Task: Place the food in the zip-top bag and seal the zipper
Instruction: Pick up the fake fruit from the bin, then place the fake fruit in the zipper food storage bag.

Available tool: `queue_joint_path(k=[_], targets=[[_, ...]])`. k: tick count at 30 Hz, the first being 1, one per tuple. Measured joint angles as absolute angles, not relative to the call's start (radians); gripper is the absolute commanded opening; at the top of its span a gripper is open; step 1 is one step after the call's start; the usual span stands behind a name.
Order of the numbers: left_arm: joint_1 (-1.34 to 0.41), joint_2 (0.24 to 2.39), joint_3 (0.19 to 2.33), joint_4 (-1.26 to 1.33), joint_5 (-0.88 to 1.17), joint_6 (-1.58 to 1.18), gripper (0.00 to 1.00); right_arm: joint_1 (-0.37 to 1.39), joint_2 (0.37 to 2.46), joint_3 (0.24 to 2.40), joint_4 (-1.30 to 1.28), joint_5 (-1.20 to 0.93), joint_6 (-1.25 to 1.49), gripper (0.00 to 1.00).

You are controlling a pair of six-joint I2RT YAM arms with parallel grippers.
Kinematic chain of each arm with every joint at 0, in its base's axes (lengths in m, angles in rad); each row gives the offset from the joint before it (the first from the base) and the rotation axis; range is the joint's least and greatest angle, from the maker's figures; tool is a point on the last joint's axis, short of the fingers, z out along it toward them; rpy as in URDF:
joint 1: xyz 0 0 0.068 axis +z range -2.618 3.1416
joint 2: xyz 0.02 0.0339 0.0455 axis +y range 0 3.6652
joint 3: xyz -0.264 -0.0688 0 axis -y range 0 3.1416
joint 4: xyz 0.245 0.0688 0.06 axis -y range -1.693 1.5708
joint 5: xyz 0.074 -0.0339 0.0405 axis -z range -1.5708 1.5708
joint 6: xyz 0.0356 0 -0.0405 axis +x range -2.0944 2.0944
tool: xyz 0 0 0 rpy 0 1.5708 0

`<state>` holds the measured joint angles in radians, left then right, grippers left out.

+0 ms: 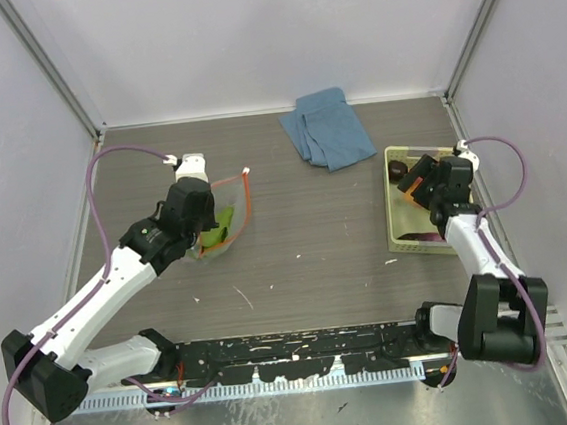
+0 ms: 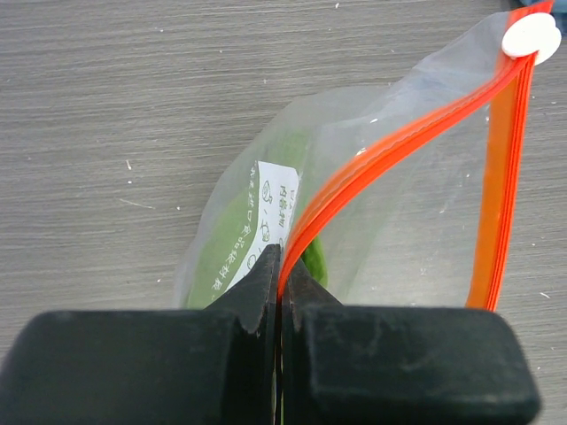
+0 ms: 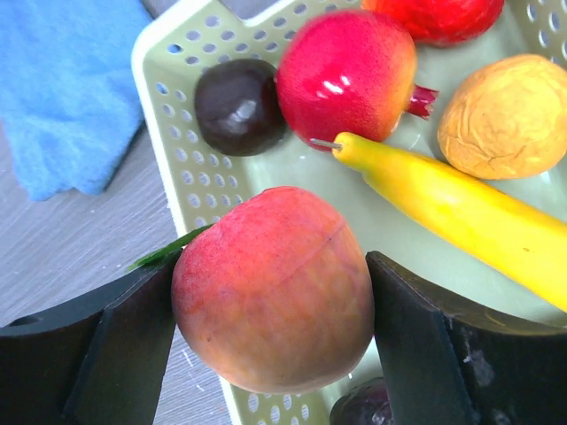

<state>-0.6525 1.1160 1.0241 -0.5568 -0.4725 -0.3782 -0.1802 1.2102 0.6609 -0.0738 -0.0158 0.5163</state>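
Note:
The zip-top bag (image 1: 232,215) hangs left of centre over the table with a green leafy vegetable (image 2: 221,243) inside. My left gripper (image 2: 282,266) is shut on the orange-red zipper strip (image 2: 390,150) at the bag's mouth, and the mouth gapes. The white slider tab (image 2: 531,38) sits at the strip's far end. My right gripper (image 3: 273,266) is over the basket's left rim, both fingers pressed against a peach (image 3: 275,310). In the basket lie a yellow banana (image 3: 452,212), a red fruit (image 3: 345,75), an orange fruit (image 3: 505,115) and a dark round fruit (image 3: 239,106).
The pale green slatted basket (image 1: 402,241) stands at the right side of the table. A folded blue cloth (image 1: 326,128) lies at the back centre. Grey walls close in the table on three sides.

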Motion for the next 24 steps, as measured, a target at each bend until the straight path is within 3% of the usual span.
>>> queue_joint_path(k=[6, 13, 24], targets=[[-0.653, 1.099, 1.024, -0.556, -0.445, -0.378, 0.00, -0.107, 1.071, 0.658, -0.107, -0.007, 0.490, 0.57], [-0.653, 1.088, 1.024, -0.554, -0.416, -0.378, 0.00, 0.171, 0.994, 0.677, -0.111, 0.022, 0.438, 0.57], [-0.653, 1.078, 1.022, -0.550, -0.388, -0.378, 0.00, 0.563, 1.033, 0.766, 0.031, 0.020, 0.332, 0.56]])
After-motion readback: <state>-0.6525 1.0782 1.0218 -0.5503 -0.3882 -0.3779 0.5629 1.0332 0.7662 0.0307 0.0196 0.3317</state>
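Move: The peach is already in my right fingers above the bin. The bag's open mouth is about 46 cm to their left, 1 cm nearer me and roughly as high. In the bin, the dark fruit sits some 7 cm ahead, 3 cm left and 8 cm below; the pomegranate 5 cm ahead, 3 cm right, 7 cm below. The blue cloth lies about 17 cm ahead, 20 cm left and 10 cm down. From my left hand the mouth is roughly 5 cm right, 2 cm ahead and 8 cm lower. Keeping the peach pinched, I lift my right hand straight up out of the bin, then swing it fast to the left, about 25 cm, towards the bag's open mouth, still climbing to some 13 cm and drawing back slightly. The wrist turns counter-clockwise by about 45 degrees as the fingertips tip up. My left fingers stay shut on the bag's rim, easing it slightly up and right. ##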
